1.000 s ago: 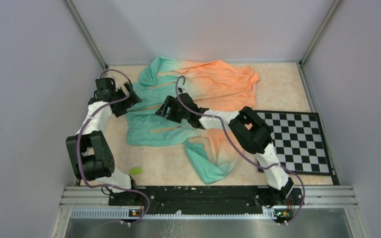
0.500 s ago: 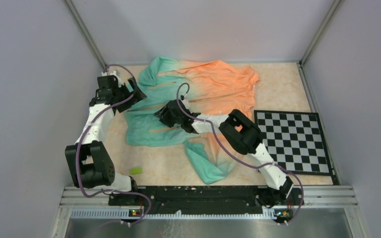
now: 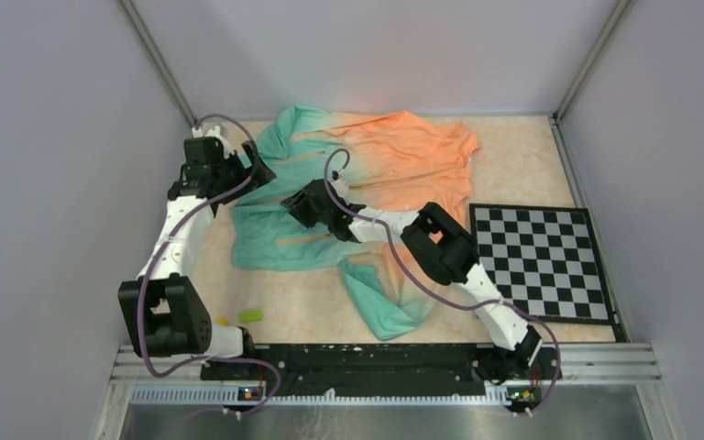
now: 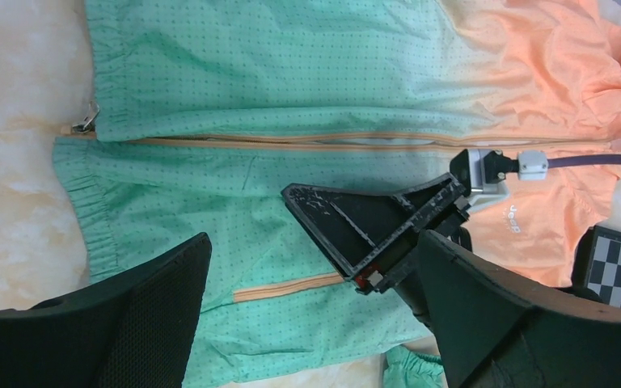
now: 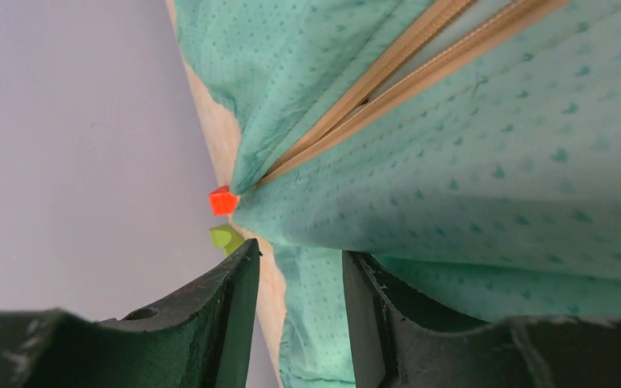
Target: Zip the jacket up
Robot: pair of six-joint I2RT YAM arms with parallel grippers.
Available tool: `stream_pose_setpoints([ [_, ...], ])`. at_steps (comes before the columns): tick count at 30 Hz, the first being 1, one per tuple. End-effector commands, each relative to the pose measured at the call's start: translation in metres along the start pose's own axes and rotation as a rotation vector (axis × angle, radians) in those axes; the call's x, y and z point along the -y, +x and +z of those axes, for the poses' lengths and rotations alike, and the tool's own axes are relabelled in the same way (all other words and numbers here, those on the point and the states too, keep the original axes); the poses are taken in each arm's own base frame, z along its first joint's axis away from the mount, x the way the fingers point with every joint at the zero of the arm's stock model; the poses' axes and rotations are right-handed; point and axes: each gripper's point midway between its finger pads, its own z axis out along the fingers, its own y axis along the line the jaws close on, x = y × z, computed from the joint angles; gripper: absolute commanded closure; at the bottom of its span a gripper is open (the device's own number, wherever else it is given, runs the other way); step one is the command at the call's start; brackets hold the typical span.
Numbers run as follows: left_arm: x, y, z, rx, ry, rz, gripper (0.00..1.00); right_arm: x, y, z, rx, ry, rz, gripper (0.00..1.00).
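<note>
The jacket (image 3: 376,165) lies spread on the table, teal at the left and orange at the right. In the left wrist view its zipper (image 4: 291,144) runs across the jacket (image 4: 251,73), with the metal pull (image 4: 89,120) at the hem end. My left gripper (image 3: 255,174) hovers by the teal hem. It is wide open (image 4: 311,242) and holds nothing. My right gripper (image 3: 291,206) rests low on the teal front panel, below the zipper (image 5: 388,73). Its fingers (image 5: 299,267) stand a narrow gap apart, with teal fabric showing in the gap.
A checkerboard (image 3: 545,261) lies at the right, partly under the right arm. A small green piece (image 3: 252,315) lies near the left arm's base. Small red (image 5: 222,200) and green (image 5: 226,237) blocks show past the jacket's edge. Grey walls close in the table.
The right gripper has slid left along the teal panel and its jaws have narrowed. The left gripper has moved back and right, towards the hem, staying wide open.
</note>
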Motion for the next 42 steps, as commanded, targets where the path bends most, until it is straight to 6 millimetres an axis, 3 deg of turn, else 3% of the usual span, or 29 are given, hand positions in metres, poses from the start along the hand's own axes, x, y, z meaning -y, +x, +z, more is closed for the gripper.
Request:
stream_pose_setpoints([
  [1,0.012,-0.015,-0.012,0.076,0.011,0.063,0.01,0.001,0.004,0.015,0.009,0.017,0.049,0.58],
  [6,0.014,-0.019,-0.017,0.103,-0.004,0.083,0.01,-0.001,0.003,0.019,0.016,0.011,0.038,0.62],
  [10,0.015,-0.019,-0.018,0.111,-0.002,0.088,0.01,-0.014,-0.002,0.012,0.024,-0.043,-0.011,0.90],
  [12,0.016,-0.017,-0.016,0.111,0.006,0.092,0.01,-0.024,-0.001,0.004,0.014,-0.104,-0.040,0.98],
  [16,0.008,-0.006,-0.019,0.082,-0.021,0.044,0.01,-0.051,0.000,-0.017,0.002,-0.292,-0.155,0.99],
  [23,-0.026,0.016,-0.035,0.104,-0.119,-0.009,0.01,-0.049,0.009,-0.042,-0.056,-0.428,-0.328,0.99],
  [31,-0.042,0.060,-0.023,0.012,-0.099,-0.118,0.03,-0.083,0.010,-0.080,-0.100,-0.636,-0.465,0.99],
  [39,-0.076,0.083,-0.014,-0.047,-0.078,-0.420,0.30,-0.051,0.009,-0.086,-0.112,-0.520,-0.535,1.00],
  [42,-0.076,0.086,-0.009,-0.063,-0.031,-0.490,0.33,-0.036,0.015,-0.087,-0.148,-0.501,-0.534,1.00],
])
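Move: The right hand, fingers part open, hovers just over the near front panel; the fold beside its zip edge is about 1 cm ahead, 1 cm left and 3 cm below. The zip slider is some 13 cm left of this hand and 1 cm ahead; the pocket zip is 7 cm back and 3 cm right. From the left hand, the near panel's hem lies about 10 cm back, 11 cm left and 17 cm below, the slider 4 cm back and 11 cm left. Right hand pinches the near panel, lifts it about 9 cm, drawing back; part-closing left hand sinks towards its hem. ##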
